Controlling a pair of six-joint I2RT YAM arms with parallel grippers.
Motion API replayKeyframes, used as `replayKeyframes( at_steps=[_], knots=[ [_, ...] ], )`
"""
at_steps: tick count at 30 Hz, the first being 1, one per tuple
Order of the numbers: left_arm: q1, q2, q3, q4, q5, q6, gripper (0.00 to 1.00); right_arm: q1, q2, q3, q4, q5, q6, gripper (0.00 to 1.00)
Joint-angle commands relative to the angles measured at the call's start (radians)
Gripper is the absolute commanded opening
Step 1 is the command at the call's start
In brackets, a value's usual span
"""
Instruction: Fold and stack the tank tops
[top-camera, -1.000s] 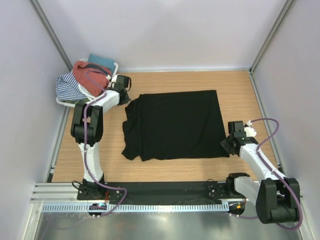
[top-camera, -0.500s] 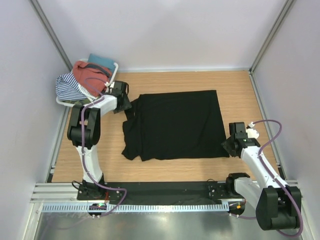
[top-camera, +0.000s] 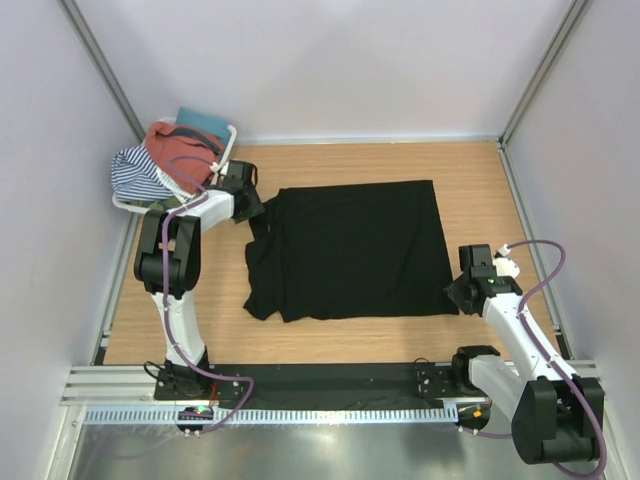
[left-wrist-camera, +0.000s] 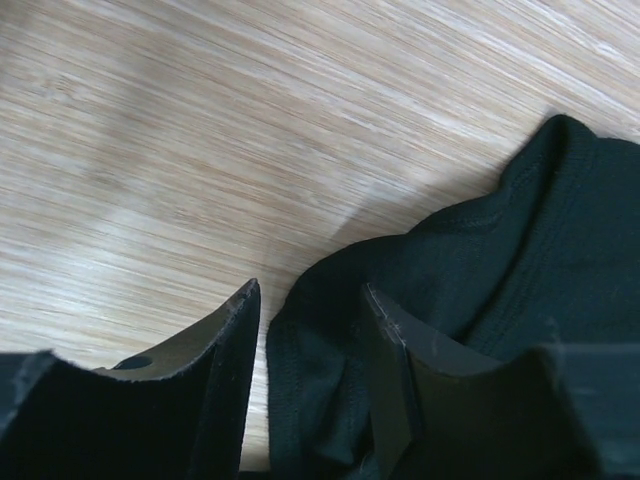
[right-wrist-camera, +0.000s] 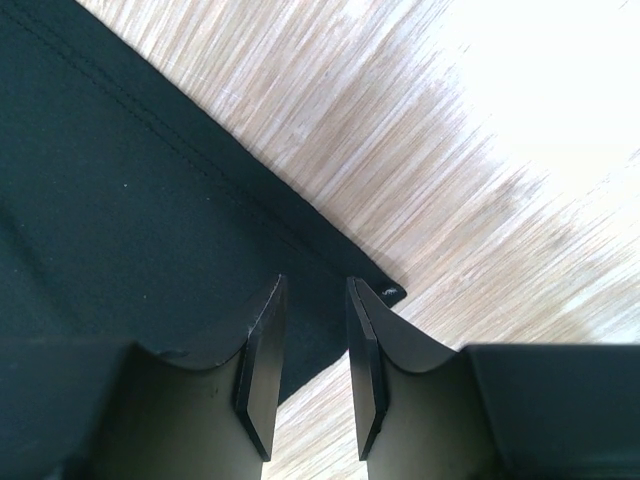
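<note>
A black tank top (top-camera: 350, 250) lies spread flat in the middle of the wooden table. Its left side is bunched and folded over. My left gripper (top-camera: 250, 205) sits low at its far left corner. In the left wrist view the left gripper (left-wrist-camera: 310, 305) stands open, with a ridge of the black tank top (left-wrist-camera: 330, 340) between the fingers and a gap on the left side. My right gripper (top-camera: 458, 292) is over the near right corner. In the right wrist view the right gripper (right-wrist-camera: 315, 295) is open, straddling the flat hem corner of the black tank top (right-wrist-camera: 150, 200). A rust-red tank top (top-camera: 180, 143) lies on the basket pile.
A white plastic basket (top-camera: 122, 203) stands at the far left corner, holding a striped garment (top-camera: 140, 175) and a teal cloth (top-camera: 200, 120). Grey walls close in the table on three sides. A metal rail (top-camera: 330, 412) runs along the near edge.
The left gripper shifted slightly at the black top's far left corner and opened. The right gripper shifted slightly nearer and opened a little.
</note>
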Motion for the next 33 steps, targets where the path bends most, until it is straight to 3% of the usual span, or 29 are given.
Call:
replayKeyframes(
  at_steps=[1, 2, 7, 8, 16, 33],
  knots=[
    [0.003, 0.005, -0.003, 0.048, 0.029, -0.031, 0.45, 0.002, -0.018, 0.031, -0.011, 0.03, 0.016, 0.36],
    [0.003, 0.005, -0.006, 0.051, 0.031, -0.034, 0.43, 0.002, -0.018, 0.031, -0.011, 0.027, 0.018, 0.36],
    [0.005, 0.002, -0.012, 0.051, 0.002, -0.024, 0.04, 0.002, -0.004, 0.02, -0.005, 0.027, 0.022, 0.37],
    [0.003, 0.003, -0.01, 0.051, -0.007, -0.017, 0.0, 0.0, -0.001, 0.014, 0.006, 0.022, 0.024, 0.37],
    [0.005, 0.005, 0.037, -0.007, -0.11, 0.032, 0.0, 0.002, 0.025, 0.004, 0.032, 0.027, 0.041, 0.37],
    [0.016, 0.121, 0.26, -0.098, -0.133, 0.078, 0.0, 0.002, 0.103, -0.039, 0.096, -0.024, 0.048, 0.37]
  ],
)
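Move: The black tank top's rumpled far-left edge lies right under the left fingertips, about 1 cm below and between the open fingers. Its near-left corner is some 29 cm back and 4 cm to the right; the white clothes basket stands roughly 14 cm ahead and 24 cm to the left. For the right hand, the tank top's near-right corner is about 2 cm back, 2 cm to the right and 3 cm below, its far-right corner some 34 cm ahead and 1 cm left. The tank top's far-left edge gets pinched as the left fingers shut on it; the left hand edges a little left, then pulls the cloth forward about 4.5 cm while rising some 3 cm, keeping its grip. Over the near-right corner the right hand sinks about 2 cm almost straight down, fingers staying part open on either side of the hem. ##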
